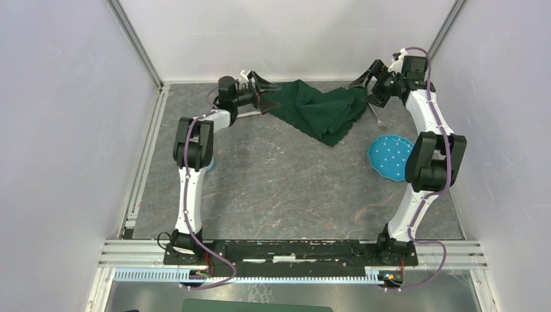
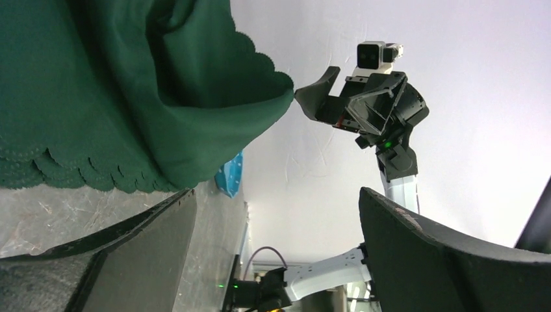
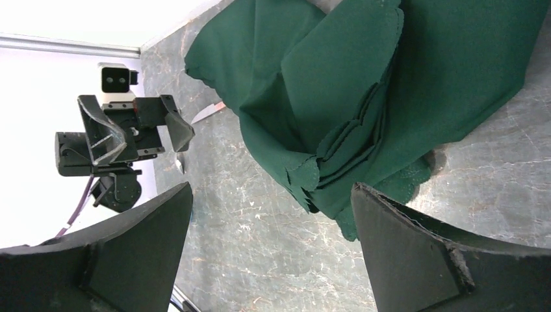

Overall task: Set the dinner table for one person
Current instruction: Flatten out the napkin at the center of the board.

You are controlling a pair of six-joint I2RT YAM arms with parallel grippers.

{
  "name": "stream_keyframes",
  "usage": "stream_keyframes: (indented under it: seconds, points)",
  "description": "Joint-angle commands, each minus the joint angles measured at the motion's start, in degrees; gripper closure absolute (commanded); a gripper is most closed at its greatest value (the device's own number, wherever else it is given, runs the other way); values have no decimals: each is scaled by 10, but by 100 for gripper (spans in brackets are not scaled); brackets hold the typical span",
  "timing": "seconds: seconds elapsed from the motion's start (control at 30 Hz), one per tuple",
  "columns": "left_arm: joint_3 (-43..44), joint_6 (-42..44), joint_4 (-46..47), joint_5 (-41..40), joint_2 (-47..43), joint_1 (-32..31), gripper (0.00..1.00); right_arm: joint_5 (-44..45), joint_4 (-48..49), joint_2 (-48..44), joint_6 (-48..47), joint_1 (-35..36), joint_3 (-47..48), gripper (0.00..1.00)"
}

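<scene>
The dinner table (image 1: pixel 273 188) is a dark-grey veined surface. A dark green scallop-edged cloth (image 1: pixel 321 110) lies crumpled at its back middle. My left gripper (image 1: pixel 276 95) stands open at the cloth's left edge, holding nothing. My right gripper (image 1: pixel 362 94) stands open at the cloth's right edge, also holding nothing. In the left wrist view the cloth (image 2: pixel 130 84) hangs in folds beyond my open left gripper (image 2: pixel 276 201). In the right wrist view the bunched cloth (image 3: pixel 364 84) lies just past my open right gripper (image 3: pixel 269 192), with bare table (image 3: pixel 260 227) between the fingers.
A blue dotted plate (image 1: pixel 390 158) lies at the right, next to the right arm. A thin utensil (image 1: pixel 377 117) lies just below the right gripper. A pale blade tip (image 3: pixel 208 112) shows near the left gripper. A blue object (image 1: pixel 209 166) peeks from under the left arm.
</scene>
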Motion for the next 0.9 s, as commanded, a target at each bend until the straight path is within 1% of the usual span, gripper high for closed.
stream_keyframes:
  seconds: [0.0,0.1,0.17,0.2,0.23,0.27,0.3,0.37,0.4,0.43,0.5,0.6,0.77,0.87]
  points:
    - [-16,-126,142,8,28,-9,0,15,-2,0,-16,3,10,2]
    - [-24,-136,163,1,36,-12,0,12,9,2,-10,3,13,2]
    - [-26,-111,136,-1,32,-14,0,3,25,3,1,3,11,2]
    - [-23,-86,101,-3,27,-15,0,-2,35,4,8,3,10,2]
    - [-19,-43,48,-6,21,-16,0,-7,45,4,19,3,7,2]
    - [-9,11,-34,-18,14,-18,0,-9,57,5,25,4,5,2]
    - [7,90,-125,-32,10,-20,0,-10,66,6,31,3,6,2]
    - [54,183,-307,-70,8,-24,0,-11,76,9,39,3,9,2]
    - [77,226,-381,-84,11,-25,0,-12,77,11,42,3,13,2]
    - [94,255,-435,-103,15,-26,0,-12,76,13,44,3,18,2]
    - [106,274,-483,-115,23,-26,0,-10,69,17,39,3,28,2]
    - [117,275,-522,-128,31,-27,0,-4,62,22,32,2,34,2]
    - [182,341,-635,-169,32,-27,0,-10,59,51,33,2,58,2]
    - [190,347,-655,-181,28,-27,0,-23,72,72,49,2,78,3]
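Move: The napkin's left edge lies about 5 cm ahead of the left hand, 3 cm to its right and 13 cm below; the knife is roughly 9 cm left and 2 cm ahead. The napkin's right end is some 8 cm ahead of the right hand and 17 cm below, with the fork about 3 cm ahead and 7 cm right of that hand. Open left hand sinks about 10 cm towards the napkin's left edge, fingers tilting down; open right eases forward. ##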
